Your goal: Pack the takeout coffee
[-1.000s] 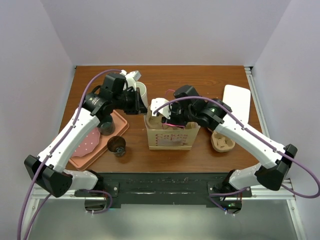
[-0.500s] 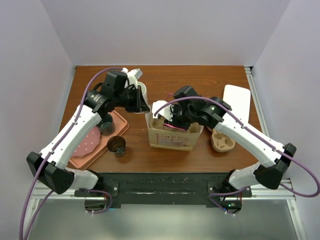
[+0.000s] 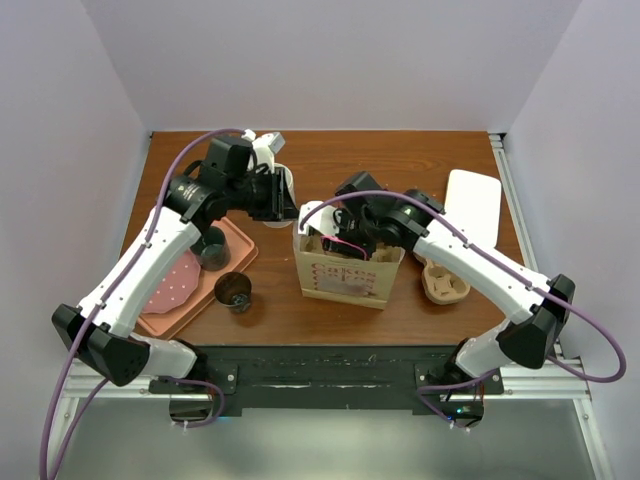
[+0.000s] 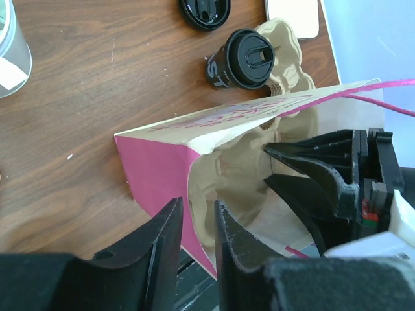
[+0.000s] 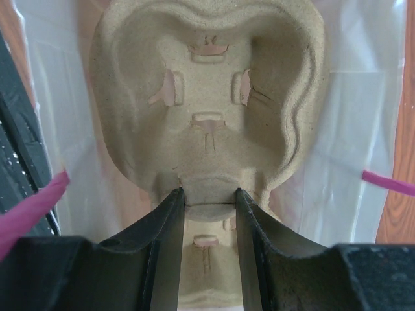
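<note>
The takeout coffee [image 4: 246, 61], a short dark cup with a black lid, stands on the table against a tan pulp carrier [image 4: 285, 39]; in the top view the right arm hides it. A paper bag [image 3: 345, 280] with pink sides [image 4: 155, 168] stands open mid-table. Inside it hangs a second pulp carrier [image 5: 207, 84], with my right gripper [image 5: 209, 192] shut on its middle ridge. My left gripper [image 4: 198, 207] is at the bag's left rim [image 3: 290, 208], open by a narrow gap, holding nothing.
A pink tray [image 3: 170, 300] lies at the left with a round dark thing on it; a dark brown cup [image 3: 235, 290] stands beside it. A white cup [image 3: 283, 180] is behind the left gripper. A white tray [image 3: 475, 205] and a loose black lid [image 4: 204, 10] are on the right.
My left gripper was shut on the bag's rim and has opened off it. The bag has turned slightly. My right gripper stays shut on the carrier inside the bag.
</note>
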`<state>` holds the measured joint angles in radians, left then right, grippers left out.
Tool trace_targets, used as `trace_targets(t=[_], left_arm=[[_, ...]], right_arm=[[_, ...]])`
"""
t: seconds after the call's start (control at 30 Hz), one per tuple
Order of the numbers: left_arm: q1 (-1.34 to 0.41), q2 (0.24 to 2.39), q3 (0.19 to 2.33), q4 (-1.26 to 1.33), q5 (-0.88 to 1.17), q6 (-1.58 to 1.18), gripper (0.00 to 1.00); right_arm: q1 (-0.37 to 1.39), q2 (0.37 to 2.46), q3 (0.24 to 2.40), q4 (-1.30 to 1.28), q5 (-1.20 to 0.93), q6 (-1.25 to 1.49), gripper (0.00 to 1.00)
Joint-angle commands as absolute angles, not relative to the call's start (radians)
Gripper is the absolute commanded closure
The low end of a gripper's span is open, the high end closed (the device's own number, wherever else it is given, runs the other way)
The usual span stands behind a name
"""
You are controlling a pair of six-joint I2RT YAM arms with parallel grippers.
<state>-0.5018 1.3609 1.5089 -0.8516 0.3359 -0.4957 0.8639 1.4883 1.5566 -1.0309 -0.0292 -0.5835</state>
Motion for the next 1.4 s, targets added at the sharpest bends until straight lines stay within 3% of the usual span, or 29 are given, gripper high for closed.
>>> trace_targets(t=[0.0,0.2,0.5,0.7,0.77,0.8,1.0,1.37], left_arm=[[-0.494,1.359,1.534,-0.874,0.353,-0.476,0.69],[-0.494,1.35,1.482,-0.865,0.337,-0.48,0.68],[-0.492,1.35,1.447,-0.842,0.354,-0.477,0.67],[-0.494,1.328,1.439,-0.842,0.336,-0.489,0.66],[-0.494,1.324,1.447,-0.853,0.325,-0.491,0.66],[-0.494,1.324,1.45,-0.864,0.321,-0.492,0.66],[-0.494,1.298,1.471,-0.893,0.276,-0.497,0.61],[-0.494,1.269,1.512,-0.89,0.302,-0.526,0.48]], right_arm=[[0.867,1.474,1.542,-1.015,0.037,-0.554,0.87],[0.865,1.47,1.487,-0.993,0.009,-0.537,0.81],[0.867,1.46,1.422,-0.971,0.003,-0.529,0.82],[0.867,1.457,1.393,-0.948,0.015,-0.517,0.68],[0.867,1.453,1.387,-0.937,0.017,-0.514,0.6],[0.865,1.451,1.387,-0.933,0.017,-0.511,0.52],[0.867,1.416,1.387,-0.907,0.005,-0.503,0.36],[0.867,1.333,1.483,-0.871,-0.02,-0.405,0.33]])
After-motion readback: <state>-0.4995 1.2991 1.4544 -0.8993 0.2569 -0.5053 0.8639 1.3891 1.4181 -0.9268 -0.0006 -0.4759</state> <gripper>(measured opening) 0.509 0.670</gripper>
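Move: The cup tray, pinched by its middle bridge in the right fingers, hangs in the bag's mouth; the bag floor is almost straight below that hand, about 1 cm farther out and 18 cm down. On the table, the lidded coffee cup stands some 11 cm ahead and 14 cm to its right, the tray stack about 4 cm ahead and 22 cm right. The bag's left rim sits between the left fingers, about 1 cm right and 1 cm below; the floor lies 6 cm back, 12 cm right and 22 cm down from that hand. The cup tray goes about 5 cm straight down into the bag, still pinched in the right fingers and drifting slightly right; they then open, let go of its bridge and rise back by about 4.5 cm. At the bag's left rim the open left fingers sink some 2.5 cm, then shift about 1.5 cm left and slightly up, opening wider. ##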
